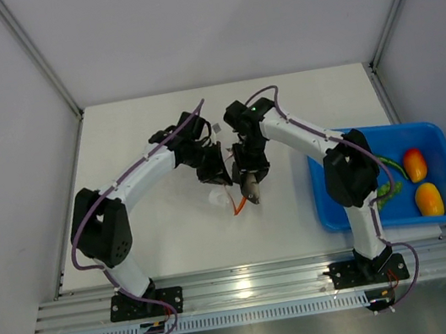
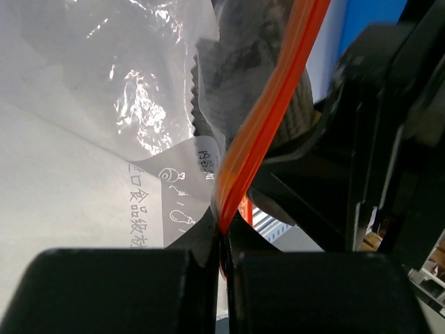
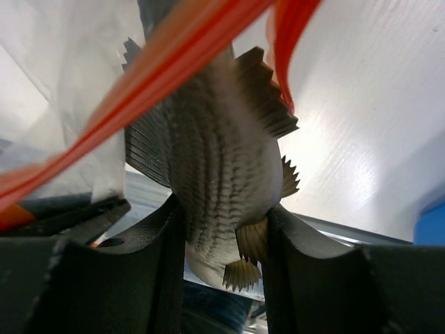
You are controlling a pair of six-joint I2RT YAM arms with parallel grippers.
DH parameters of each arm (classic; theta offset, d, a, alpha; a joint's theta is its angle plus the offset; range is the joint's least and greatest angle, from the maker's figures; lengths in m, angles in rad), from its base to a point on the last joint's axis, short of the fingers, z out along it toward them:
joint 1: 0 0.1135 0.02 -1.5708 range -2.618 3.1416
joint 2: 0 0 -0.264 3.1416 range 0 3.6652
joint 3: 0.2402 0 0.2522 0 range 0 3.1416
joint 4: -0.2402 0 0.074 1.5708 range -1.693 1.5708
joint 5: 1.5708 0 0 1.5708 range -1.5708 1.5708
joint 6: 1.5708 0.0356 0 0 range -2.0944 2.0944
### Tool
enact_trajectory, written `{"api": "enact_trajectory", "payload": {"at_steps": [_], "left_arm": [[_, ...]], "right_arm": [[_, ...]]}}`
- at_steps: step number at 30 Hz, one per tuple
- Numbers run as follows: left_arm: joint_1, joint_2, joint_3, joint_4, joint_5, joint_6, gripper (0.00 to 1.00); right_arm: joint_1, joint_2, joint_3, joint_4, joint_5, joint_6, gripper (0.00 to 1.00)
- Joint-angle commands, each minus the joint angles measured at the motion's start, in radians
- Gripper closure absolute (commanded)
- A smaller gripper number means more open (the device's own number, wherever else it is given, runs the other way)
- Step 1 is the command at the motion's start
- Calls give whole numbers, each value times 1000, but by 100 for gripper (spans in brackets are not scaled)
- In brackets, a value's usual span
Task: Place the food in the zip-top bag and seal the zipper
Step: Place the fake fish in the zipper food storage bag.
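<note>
My left gripper is shut on the orange-red zipper of the clear zip-top bag, holding the mouth edge up above the table. My right gripper is shut on a grey striped toy fish, with its tail at the bag's mouth between the two zipper strips. The fish shows through the plastic in the left wrist view. The bag hangs below the two grippers at the table's middle, a bit of zipper showing.
A blue tray stands at the right near edge, beside the right arm. It holds two yellow-orange fruits and green leafy pieces. Grey walls close in the white table on three sides.
</note>
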State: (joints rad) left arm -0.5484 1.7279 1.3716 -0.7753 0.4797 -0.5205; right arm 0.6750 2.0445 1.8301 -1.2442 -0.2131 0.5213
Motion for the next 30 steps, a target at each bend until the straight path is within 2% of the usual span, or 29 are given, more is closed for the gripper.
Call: {"api": "enact_trajectory", "payload": {"at_steps": [1,9,17,20,21,22,24,26,27,29,30], "left_arm": [[-10,-11,37,47,74,-24,99],[-10,-31,1,148,192,-84,99],[-12,-18,12,248,296,-171,99],[-10,-16,24,249,309,-179,99],[-8,-17,26,249,307,-179,99],[-7,-18,24,248,310,-182,99],[-4,-14,24,249,321,-185,99],[1,-11,27,249,329,-185,99],[2,-11,27,251,332,-185,99],[11,-10,27,249,338,-187,100],[16,-10,30,254,342,-188,99]], "right_arm": [[-47,-79,-17,69,-64,58,100],[-84,-89,-42,157,-175,144,100],[-94,-96,-37,180,-160,230,100],[-95,-109,-35,173,-131,227,89],[-94,-113,-35,172,-124,226,84],[-91,-122,-35,166,-111,220,74],[-91,-132,-35,161,-104,209,63],[-91,-142,-29,141,-91,191,57],[-89,-148,-29,135,-86,186,50],[-89,-171,-29,120,-63,174,44],[-89,-181,-29,117,-57,171,35]]}}
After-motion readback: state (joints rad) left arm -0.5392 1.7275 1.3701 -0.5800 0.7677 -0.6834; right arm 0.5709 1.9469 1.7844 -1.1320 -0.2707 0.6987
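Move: Just left of the right hand, about 3 cm away and 3 cm below, lies the bag mouth with its orange zipper rim. The fake fish, held in the right fingers with one end already at the mouth, has its middle about 2 cm back of and 2 cm below that hand; the clear bag body lies some 9 cm to its left, 3 cm back and 6 cm lower. From the left hand, which pinches the rim, the fish is roughly 6 cm to the right, 3 cm back and 2 cm below. Working the fake fish into the bag mouth, the right hand goes forward about 3.5 cm and up some 3 cm, turning clockwise about 15 degrees and swinging its fingertips leftward, then opens at the end. The left fingers stay shut on the zipper rim, drawing it up and to the right about 5 cm over the fish and right fingers while they tilt upward. ##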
